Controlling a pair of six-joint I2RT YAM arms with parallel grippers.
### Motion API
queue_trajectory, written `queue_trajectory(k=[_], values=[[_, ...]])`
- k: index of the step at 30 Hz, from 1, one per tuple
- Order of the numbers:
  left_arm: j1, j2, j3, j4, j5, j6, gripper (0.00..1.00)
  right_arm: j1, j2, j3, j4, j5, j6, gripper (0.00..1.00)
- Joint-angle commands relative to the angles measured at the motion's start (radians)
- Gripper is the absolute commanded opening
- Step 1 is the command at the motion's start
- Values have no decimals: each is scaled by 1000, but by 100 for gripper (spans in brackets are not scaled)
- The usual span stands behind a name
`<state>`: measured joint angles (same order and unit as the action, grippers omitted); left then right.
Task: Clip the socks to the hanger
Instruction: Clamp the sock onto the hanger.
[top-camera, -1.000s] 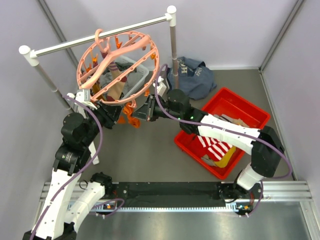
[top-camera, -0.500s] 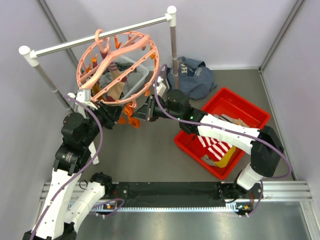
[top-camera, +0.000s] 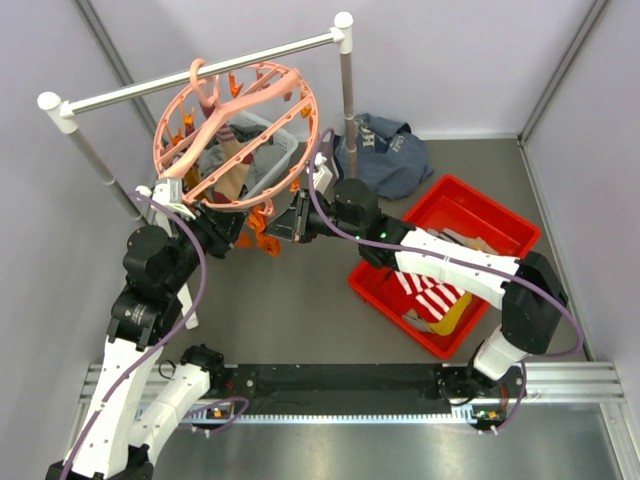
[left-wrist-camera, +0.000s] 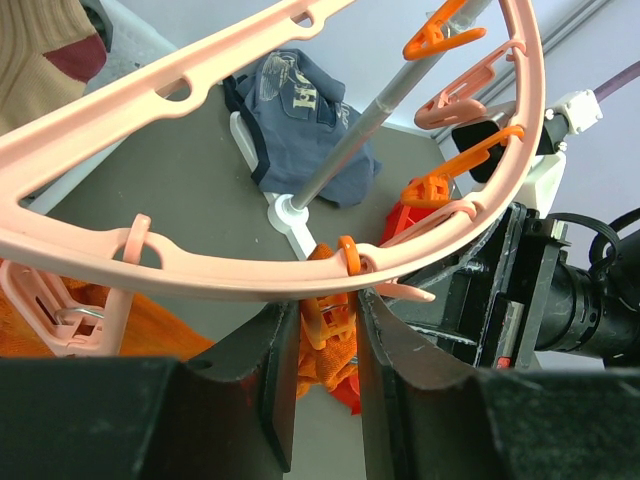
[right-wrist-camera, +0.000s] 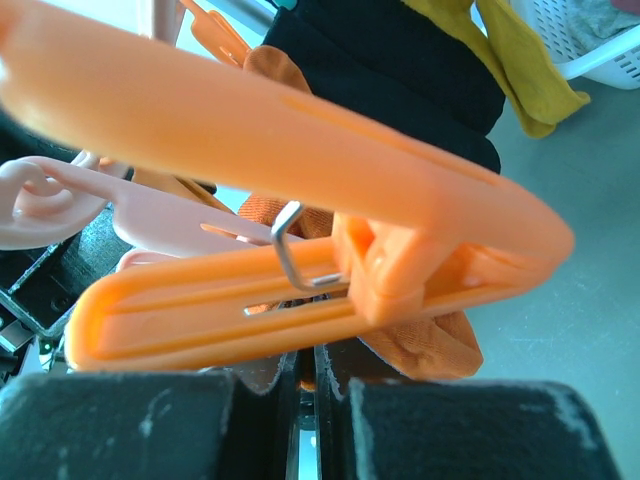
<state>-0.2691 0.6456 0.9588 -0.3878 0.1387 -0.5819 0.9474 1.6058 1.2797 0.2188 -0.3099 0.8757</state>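
Observation:
The salmon-pink ring hanger (top-camera: 158, 150) hangs by its hook from the white rail. My left gripper (top-camera: 238, 234) sits under its near rim. In the left wrist view its fingers (left-wrist-camera: 270, 370) press both sides of an orange clip peg (left-wrist-camera: 325, 320) below the hanger ring (left-wrist-camera: 250, 275). An orange sock (left-wrist-camera: 325, 370) hangs just under that peg. My right gripper (top-camera: 280, 228) faces it from the right, shut on the orange sock (right-wrist-camera: 430, 345), with another orange peg (right-wrist-camera: 300, 290) right in front of its lens. Dark and yellow socks (right-wrist-camera: 420, 60) hang behind.
The rail stand's right post (top-camera: 347, 90) rises just behind the hanger. A navy garment (top-camera: 385, 150) lies at its foot. A red bin (top-camera: 375, 290) to the right holds striped socks (top-camera: 432, 295). A white basket (right-wrist-camera: 590, 40) stands past the hanger.

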Motion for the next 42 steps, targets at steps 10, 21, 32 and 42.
queue_trajectory(k=[10,21,32,42], values=[[-1,-7,6,21,12,-3,39,19,-12,84,48,3,-7,0],[-1,-17,29,7,-8,2,70,19,-17,86,51,3,-14,6],[-1,-29,58,-29,-54,25,84,19,-89,-68,154,72,-145,53],[-1,-41,80,-57,-79,43,85,17,-185,-239,356,46,-395,63]])
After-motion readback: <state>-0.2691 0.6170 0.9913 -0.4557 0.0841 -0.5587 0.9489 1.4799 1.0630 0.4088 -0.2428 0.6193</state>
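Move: The orange clip on the ring's near rim is already squeezed between the left fingers, about 1 cm ahead and 1 cm right of that hand. From the right hand, which still pinches the orange sock, the clip lies some 4 cm left, 2 cm forward and 2 cm up. A pink clip hangs about 4 cm right of the orange clip and 2 cm farther out; a second orange clip about 10 cm right of it and 5 cm out. The orange clip is let go first: the left fingers spread wide around it, the hand barely shifting until it eases off a bit over 1 cm to its left. Meanwhile the right hand lifts the pinched sock about 1.5 cm, opens to let go, then backs off some 3 cm to the right, away from the clip, dipping about 2.5 cm and tilting its fingers by some 15 degrees. ##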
